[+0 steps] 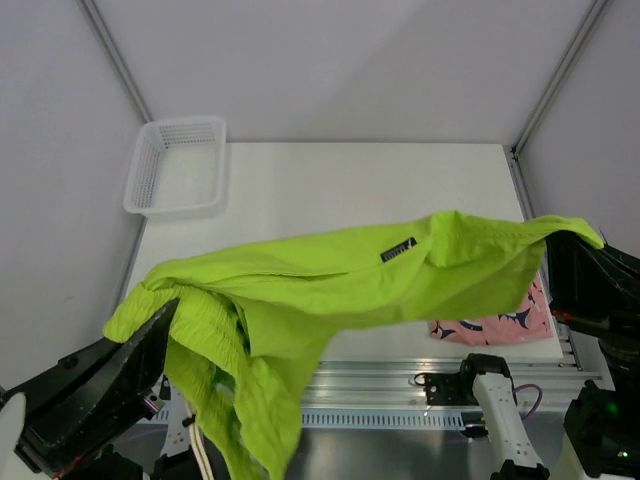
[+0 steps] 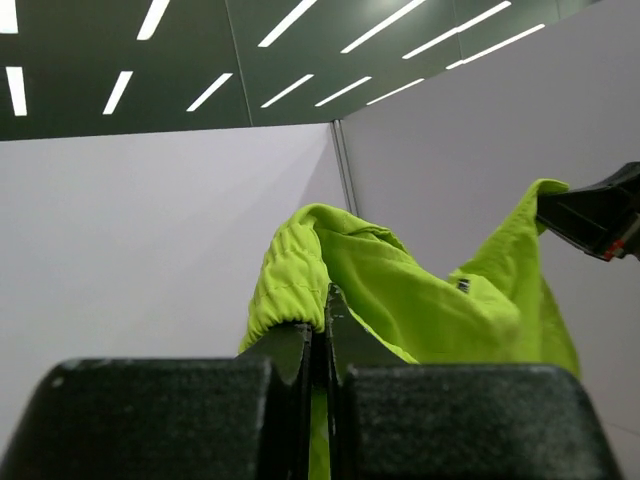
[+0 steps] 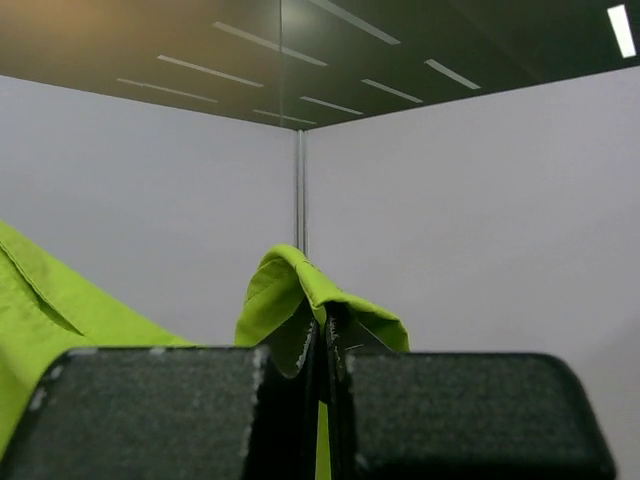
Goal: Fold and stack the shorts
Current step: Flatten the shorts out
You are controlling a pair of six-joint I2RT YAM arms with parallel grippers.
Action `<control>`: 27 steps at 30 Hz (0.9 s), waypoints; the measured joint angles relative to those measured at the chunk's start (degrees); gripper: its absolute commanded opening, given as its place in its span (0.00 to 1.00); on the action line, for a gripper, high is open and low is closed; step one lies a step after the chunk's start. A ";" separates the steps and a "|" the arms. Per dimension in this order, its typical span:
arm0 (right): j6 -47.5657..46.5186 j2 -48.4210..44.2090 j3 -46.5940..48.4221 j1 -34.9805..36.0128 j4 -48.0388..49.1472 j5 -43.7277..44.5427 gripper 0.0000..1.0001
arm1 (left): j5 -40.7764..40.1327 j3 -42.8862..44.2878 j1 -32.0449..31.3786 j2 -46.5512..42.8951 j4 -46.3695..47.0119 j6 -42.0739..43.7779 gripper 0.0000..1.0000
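The lime green shorts [image 1: 330, 280] hang stretched in the air between both arms, above the near part of the table. My left gripper [image 1: 160, 305] is shut on their left end, and in the left wrist view green cloth [image 2: 400, 290] bunches over the closed tips of my left gripper [image 2: 322, 320]. At the far right, my right gripper [image 1: 580, 237] is shut on the other end; a fold of the green shorts [image 3: 300, 285] drapes over my right gripper [image 3: 325, 325]. The pink printed shorts [image 1: 495, 322] lie flat on the table's near right, partly hidden under the green pair.
A white mesh basket [image 1: 177, 167] sits at the table's far left corner. The white table [image 1: 380, 190] stretches behind the raised cloth. A metal rail [image 1: 400, 395] runs along the near edge between the arm bases. Walls enclose the back and sides.
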 measured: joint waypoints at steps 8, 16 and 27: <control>-1.77 12.59 8.28 1.55 -5.22 0.09 0.00 | 2.10 -4.15 -0.02 10.23 2.82 -3.50 0.00; 4.48 24.28 -29.09 1.70 -0.15 -4.07 0.00 | -1.22 -49.03 -5.03 21.29 6.14 -4.50 0.00; 9.33 21.31 -57.37 1.57 14.21 -3.78 0.00 | -15.52 -73.05 -17.59 20.90 11.61 0.59 0.00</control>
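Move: Both hands hold the green shorts stretched high between them. The middle of the bare table, where they are headed, lies some 42 cm ahead of the left hand, 12 cm to its right and 66 cm below; from the right hand it is about 33 cm ahead, 20 cm left and 65 cm below. The folded pink shorts lie 19 cm ahead of the right hand, 16 cm right and 63 cm down. The white basket stands 64 cm ahead of the left hand, 29 cm left, 62 cm below. Forward and then steeply down in one fast, arcing fling, both arms together, they whip the green shorts out over the bare table, dropping just over 40 cm while the left reaches some 37 cm forward and the right 28. The wrists tip downward by 70 to 80 degrees; both grippers stay shut on the cloth, left on the waistband end, right on the leg-hem end, and end well above the table. ##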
